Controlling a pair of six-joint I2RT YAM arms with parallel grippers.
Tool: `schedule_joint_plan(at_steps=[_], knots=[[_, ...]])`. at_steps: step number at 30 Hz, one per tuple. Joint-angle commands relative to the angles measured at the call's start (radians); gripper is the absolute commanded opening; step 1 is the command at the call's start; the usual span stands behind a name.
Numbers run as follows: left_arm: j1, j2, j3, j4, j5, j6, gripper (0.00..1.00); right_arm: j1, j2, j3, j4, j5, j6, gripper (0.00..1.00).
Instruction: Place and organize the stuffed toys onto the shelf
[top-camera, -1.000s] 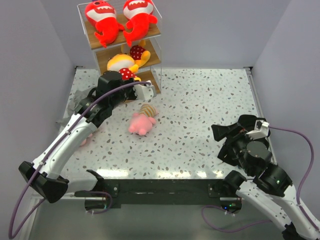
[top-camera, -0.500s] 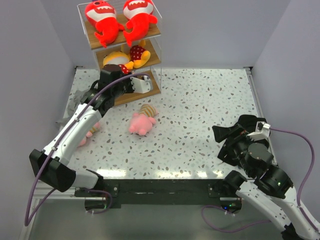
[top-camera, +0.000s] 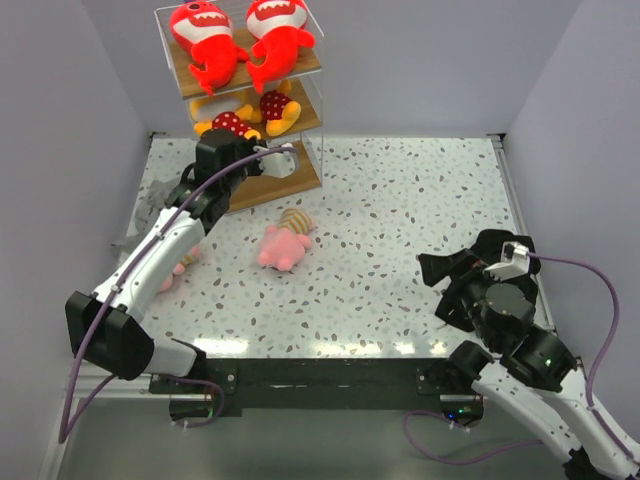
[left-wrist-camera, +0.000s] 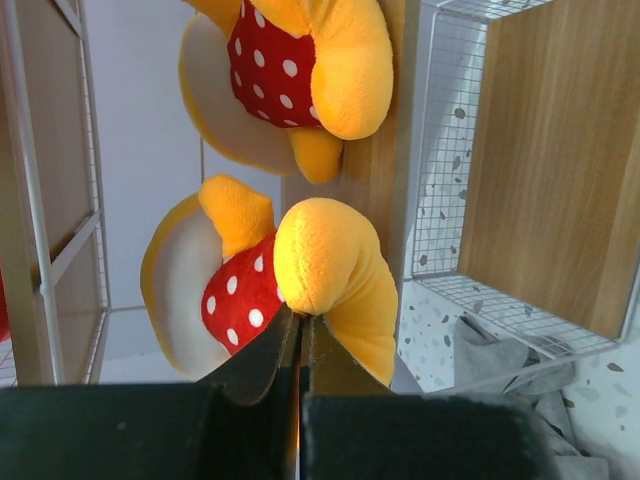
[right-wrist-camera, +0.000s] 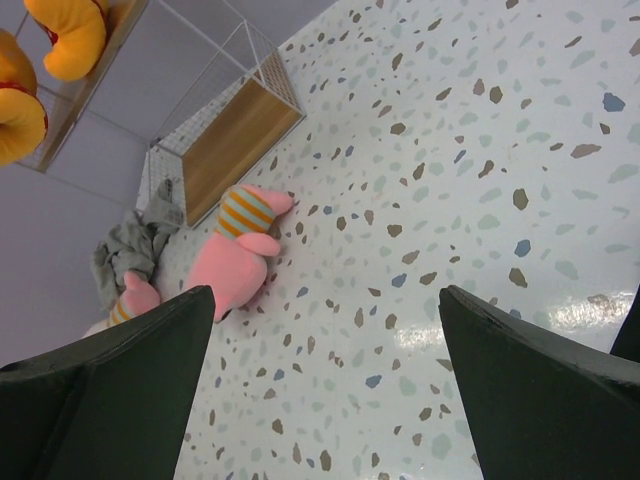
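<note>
The shelf stands at the back left. Two red sharks lie on its top board. My left gripper reaches into the middle tier, shut on a yellow toy in red polka-dot clothes. That toy sits beside the second yellow toy. A pink striped toy lies on the table in front of the shelf. The other pink toy is partly hidden under my left arm. My right gripper is open and empty at the near right.
A grey cloth lies left of the shelf, next to the second pink toy. The shelf's bottom board holds nothing that I can see. Grey walls enclose the speckled table.
My left gripper has carried the yellow toy into the shelf's middle tier, beside the other yellow toy. The right arm has barely shifted.
</note>
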Motion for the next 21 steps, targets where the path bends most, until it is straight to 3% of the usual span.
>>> schedule_joint_plan(at_steps=[1, 5, 8, 9, 10, 21], knots=[[0.017, 0.001, -0.025, 0.146, 0.016, 0.069, 0.00, -0.002, 0.010, 0.003, 0.064, -0.003, -0.022, 0.99], [0.026, 0.015, -0.038, 0.172, 0.038, 0.118, 0.03, -0.002, 0.014, -0.006, 0.076, -0.006, -0.026, 0.99], [0.030, 0.020, -0.055, 0.193, 0.050, 0.146, 0.13, -0.002, 0.022, -0.007, 0.084, -0.006, -0.027, 0.99], [0.035, 0.023, -0.055, 0.233, 0.055, 0.149, 0.22, -0.002, 0.025, -0.006, 0.088, -0.007, -0.027, 0.99], [0.038, 0.026, -0.053, 0.236, 0.062, 0.149, 0.25, -0.002, 0.026, -0.006, 0.088, -0.007, -0.029, 0.99], [0.064, 0.049, -0.052, 0.268, 0.070, 0.166, 0.31, -0.002, 0.037, -0.003, 0.095, 0.004, -0.044, 0.99]])
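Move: The shut left fingers hold the yellow toy's foot at the middle shelf's front; the toy's middle is about 4 cm ahead, 3 cm left and 1 cm above. The second yellow toy is roughly 5 cm ahead, 5 cm right and 1 cm above, and the middle board's centre some 6 cm ahead, 1 cm right and 5 cm below. From the right hand, the held toy is about 28 cm ahead, 37 cm left and 8 cm above. Left hand eases about 3 cm forward into the middle shelf, tipping up slightly, fingers opening to release the foot. ##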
